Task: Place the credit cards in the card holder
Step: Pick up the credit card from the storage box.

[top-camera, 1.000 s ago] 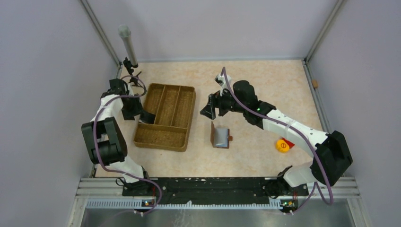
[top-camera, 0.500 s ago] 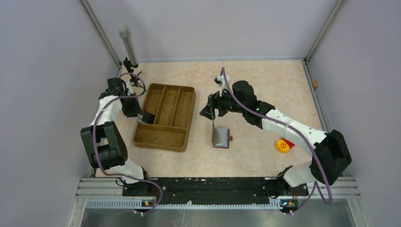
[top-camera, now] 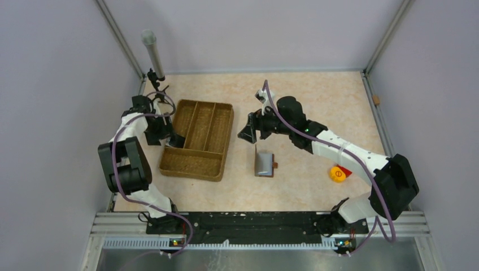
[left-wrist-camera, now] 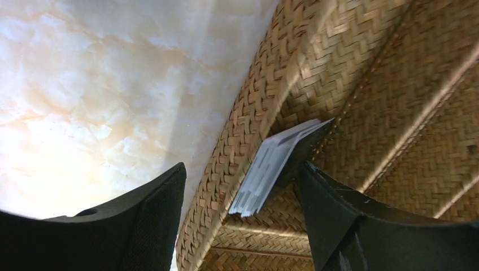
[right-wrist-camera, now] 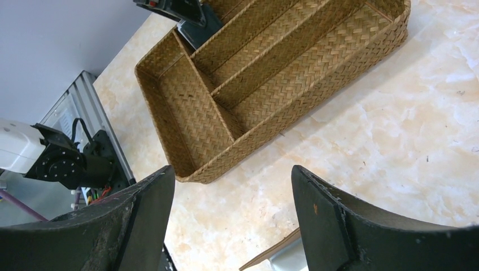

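Observation:
The brown card holder [top-camera: 265, 173] lies at mid-table with a glossy grey credit card [top-camera: 262, 162] on it. Its corner [right-wrist-camera: 265, 259] and the card [right-wrist-camera: 289, 261] show at the bottom of the right wrist view. My right gripper [top-camera: 248, 130] [right-wrist-camera: 231, 172] hovers open just behind it, holding nothing. A small stack of pale credit cards [left-wrist-camera: 271, 165] leans on edge against the inside of the woven tray's wall [left-wrist-camera: 243, 113]. My left gripper [top-camera: 173, 139] [left-wrist-camera: 242, 169] is open there. One finger is outside the wall and one inside, clear of the cards.
The large woven compartmented tray [top-camera: 192, 171] [right-wrist-camera: 316, 84] sits left of centre. A yellow round piece with a red part [top-camera: 337, 174] lies near the right arm. A grey tube [top-camera: 152, 53] stands at the back left corner. Walls close in on both sides.
The left jaws narrowed, then widened again at the tray's wall. The holder's brown flap, broad a second ago, now shows as a thin edge. The right gripper barely moved.

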Controlling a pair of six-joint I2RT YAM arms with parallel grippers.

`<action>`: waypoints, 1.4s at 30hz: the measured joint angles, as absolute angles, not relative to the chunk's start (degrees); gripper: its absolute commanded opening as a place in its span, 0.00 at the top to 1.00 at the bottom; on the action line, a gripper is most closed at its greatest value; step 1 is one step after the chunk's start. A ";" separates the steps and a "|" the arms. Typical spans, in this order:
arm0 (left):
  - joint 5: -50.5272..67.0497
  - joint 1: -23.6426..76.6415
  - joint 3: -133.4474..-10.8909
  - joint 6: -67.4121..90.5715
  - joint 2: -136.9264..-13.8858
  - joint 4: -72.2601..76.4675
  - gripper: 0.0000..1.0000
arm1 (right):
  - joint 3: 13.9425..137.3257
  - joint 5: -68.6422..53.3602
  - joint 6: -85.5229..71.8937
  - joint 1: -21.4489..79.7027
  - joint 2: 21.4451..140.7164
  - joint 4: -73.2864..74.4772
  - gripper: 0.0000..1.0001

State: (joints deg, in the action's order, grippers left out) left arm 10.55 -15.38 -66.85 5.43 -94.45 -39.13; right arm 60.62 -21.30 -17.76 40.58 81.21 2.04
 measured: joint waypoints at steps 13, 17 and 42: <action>7.07 -14.55 -67.20 5.85 -95.90 -40.47 0.43 | 60.62 -21.76 -18.11 40.58 81.25 1.69 0.26; 5.28 -14.59 -67.02 5.85 -93.93 -40.29 0.43 | 60.62 -21.96 -18.13 40.58 81.25 1.69 0.26; 3.60 -14.59 -66.13 6.00 -89.84 -39.07 0.69 | 60.62 -22.81 -18.68 40.58 81.25 1.69 0.26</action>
State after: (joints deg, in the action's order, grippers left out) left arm 3.60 -14.59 -66.13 6.00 -89.84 -39.07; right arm 60.62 -22.81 -18.68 40.58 81.25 1.69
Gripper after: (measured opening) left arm 0.323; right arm 0.743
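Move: The stack of credit cards in the storage box's outer left compartment lies about 3 cm to the left hand's right, level with it fore and aft and some 3 cm below. The box's left rim runs almost straight under the hand, about 2 cm down, and the box's middle is some 12 cm right, 1 cm back and 5 cm lower. From the idle right hand the cards lie roughly 28 cm left, 4 cm ahead and 17 cm below. With its open fingers astride the storage box's left rim and the cards, the left hand dips about 1.5 cm, seemingly bearing against the box as it shifts just over 1 cm left. It narrows its fingers, rises some 3.5 cm from the low point and rolls its left side up a little, ending empty above the cards with the gap less than half as wide. ##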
